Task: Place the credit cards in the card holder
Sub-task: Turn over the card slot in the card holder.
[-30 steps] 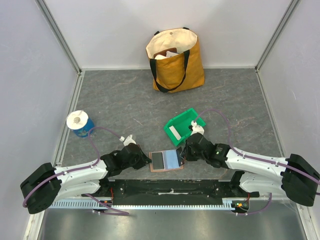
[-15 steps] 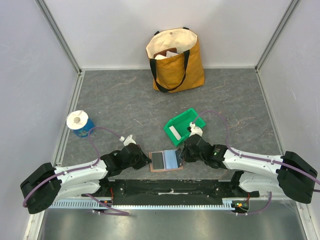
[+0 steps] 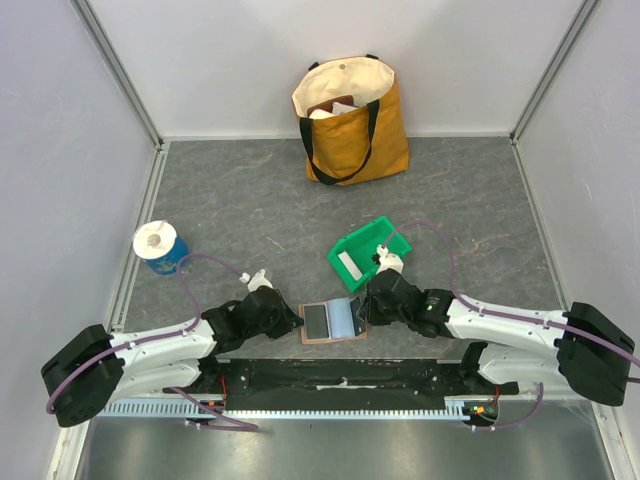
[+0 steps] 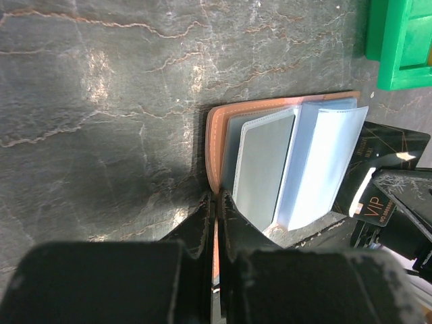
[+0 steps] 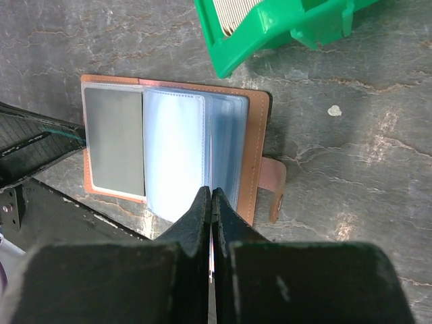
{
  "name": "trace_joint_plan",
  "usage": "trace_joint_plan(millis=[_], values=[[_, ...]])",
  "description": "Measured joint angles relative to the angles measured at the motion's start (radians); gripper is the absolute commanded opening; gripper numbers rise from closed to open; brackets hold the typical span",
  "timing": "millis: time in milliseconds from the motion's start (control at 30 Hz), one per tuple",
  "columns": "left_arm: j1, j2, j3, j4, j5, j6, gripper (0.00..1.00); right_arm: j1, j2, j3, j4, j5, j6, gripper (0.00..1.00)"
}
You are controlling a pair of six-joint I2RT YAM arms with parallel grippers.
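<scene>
The terracotta card holder point(image 3: 330, 322) lies open near the front edge, its clear blue-grey sleeves fanned out point(image 5: 175, 145). A grey card point(image 5: 118, 142) sits in the left sleeve. My left gripper point(image 4: 217, 199) is shut on the holder's brown cover edge point(image 4: 213, 152). My right gripper point(image 5: 211, 192) is shut on a black credit card marked VIP point(image 4: 388, 155). The card's edge lies at the sleeves on the holder's right half. A white card point(image 3: 350, 265) lies in the green bin.
The green plastic bin point(image 3: 385, 238) stands just behind the holder, close to my right gripper point(image 3: 362, 312). A yellow tote bag point(image 3: 350, 125) stands at the back wall. A blue roll point(image 3: 158, 245) sits at the left. The black base plate point(image 3: 340, 375) runs along the front.
My right gripper has crept slightly left toward the holder's sleeves with the black card. The left gripper and the holder have stayed put.
</scene>
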Motion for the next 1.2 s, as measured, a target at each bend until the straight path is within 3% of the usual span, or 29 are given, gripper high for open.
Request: trace_joint_plan(millis=[600, 1200], values=[[0.0, 0.008, 0.0, 0.012, 0.008, 0.0, 0.02, 0.033, -0.015, 0.068, -0.05, 0.016, -0.005, 0.0], [0.0, 0.008, 0.0, 0.013, 0.008, 0.0, 0.02, 0.076, 0.141, 0.078, 0.138, -0.087, 0.008, 0.0]])
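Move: The blue card slot to be turned has its middle about 4 cm to the right hand's left, level with it fore and aft and some 3 cm below; this hand already holds the black VIP card at the slot's free right edge. The grey slot lies about 11 cm left and 2 cm back, while the green tray's middle is roughly 14 cm ahead and 2 cm right. From the left hand, the blue slot is some 11 cm right, straight across. Keeping the black card pinched in its shut fingers, the right hand first rises about 2.5 cm at the blue slot's free edge, then swings some 5.5 cm left towards the grey slot, sinking again and drawing slightly back, with the wrist turning about 10 degrees, mostly counter-clockwise and left side up, so that the card pushes the slot up and over from behind. The left hand stays put and keeps its pinch on the holder's left edge, holding it against the table. ##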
